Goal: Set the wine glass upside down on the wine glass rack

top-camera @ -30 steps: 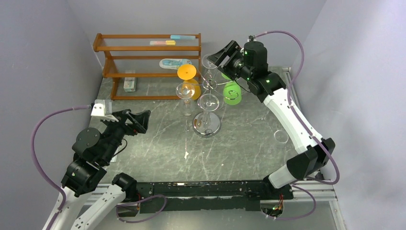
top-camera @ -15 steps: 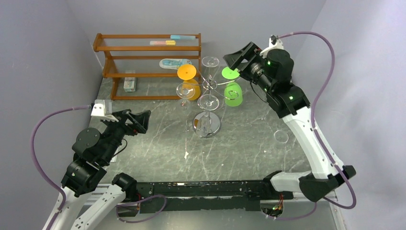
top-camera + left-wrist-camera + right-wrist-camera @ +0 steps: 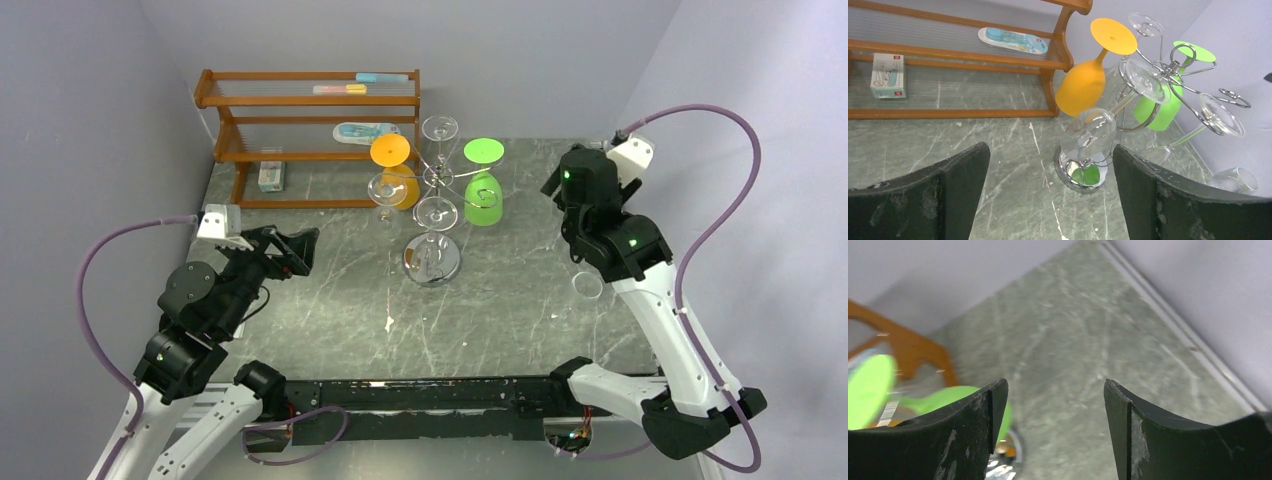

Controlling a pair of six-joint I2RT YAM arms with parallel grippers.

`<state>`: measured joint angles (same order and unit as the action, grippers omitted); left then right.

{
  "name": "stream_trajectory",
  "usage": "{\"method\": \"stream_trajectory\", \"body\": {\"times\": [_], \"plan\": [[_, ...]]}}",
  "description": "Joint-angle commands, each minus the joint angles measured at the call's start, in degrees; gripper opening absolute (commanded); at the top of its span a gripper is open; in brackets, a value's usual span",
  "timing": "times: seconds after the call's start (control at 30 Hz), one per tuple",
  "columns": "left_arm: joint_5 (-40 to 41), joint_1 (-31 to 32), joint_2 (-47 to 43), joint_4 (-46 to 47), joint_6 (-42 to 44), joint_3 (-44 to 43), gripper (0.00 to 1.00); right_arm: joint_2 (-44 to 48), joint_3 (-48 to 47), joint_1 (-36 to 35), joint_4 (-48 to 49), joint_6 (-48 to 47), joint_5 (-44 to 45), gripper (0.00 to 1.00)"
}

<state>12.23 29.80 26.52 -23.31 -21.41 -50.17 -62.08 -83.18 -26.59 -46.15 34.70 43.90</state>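
Note:
The chrome wine glass rack [image 3: 445, 265] stands mid-table. A green wine glass [image 3: 484, 200] hangs upside down from its right arm, foot up. An orange glass [image 3: 398, 187] and three clear glasses hang from other arms. My right gripper [image 3: 548, 187] is open and empty, off to the right of the rack and apart from the green wine glass [image 3: 948, 397]. My left gripper [image 3: 295, 250] is open and empty, left of the rack and facing its base [image 3: 1063, 167]. The left wrist view shows the green glass [image 3: 1158, 107] behind the clear ones.
An orange-brown wooden shelf [image 3: 310, 100] with small packets stands at the back left. A small box [image 3: 270, 177] lies on its bottom level. A clear glass [image 3: 588, 285] sits on the table under the right arm. Walls close in on the left, back and right.
My right gripper has drawn back from the rack, to the right and nearer, leaving the green glass hanging there. The left arm has barely moved.

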Motion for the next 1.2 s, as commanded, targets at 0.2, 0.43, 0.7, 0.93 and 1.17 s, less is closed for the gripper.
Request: {"method": "stream_trajectory", "body": {"times": [0.2, 0.43, 0.7, 0.93, 1.17], "plan": [[-1.41, 0.24, 0.70, 3.52, 0.27, 1.04, 0.97, 3.89, 11.96, 2.07, -8.15, 5.23, 4.51, 0.74], [-0.66, 0.15, -0.12, 5.93, -1.32, 2.99, 0.97, 5.59, 17.98, 2.12, -15.37, 16.13, 4.84, 0.74], [0.22, 0.21, 0.61, 6.36, -1.52, 3.21, 0.95, 7.96, 26.88, 2.12, -14.87, 24.87, -1.19, 0.70], [0.63, 0.18, 0.03, 6.16, -2.42, 3.34, 0.95, 8.59, 31.58, 2.10, -12.89, 26.52, -3.08, 0.60], [-0.10, 0.21, 0.23, 5.66, -3.54, 1.94, 0.94, 10.65, 33.28, 2.16, -10.21, 25.11, -2.60, 0.19]]}}
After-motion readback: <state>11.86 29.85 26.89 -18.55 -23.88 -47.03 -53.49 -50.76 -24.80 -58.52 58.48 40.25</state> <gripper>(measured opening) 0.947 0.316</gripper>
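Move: The last clear wine glass stands upright on the table, its middle about 9 cm back from the empty right hand, 6 cm to its right and some 28 cm below. The rack pole is about 27 cm to that hand's left and 1 cm ahead, and the hanging green glass about 17 cm left and 5 cm ahead, its middle 8 cm lower. From the left hand the clear glass lies roughly 57 cm right, 3 cm ahead and 27 cm down. The right hand, leaving the rack side, sinks about 20 cm and draws back some 8 cm towards the upright clear glass, drifting slightly right at first while the wrist tips the fingers some 25 degrees further down, so that they point down, forward and to the right. Slowing at rim height, the hand closes its fingers from about three quarters to one third open, with the left-hand wall of the glass's rim between the tips. ##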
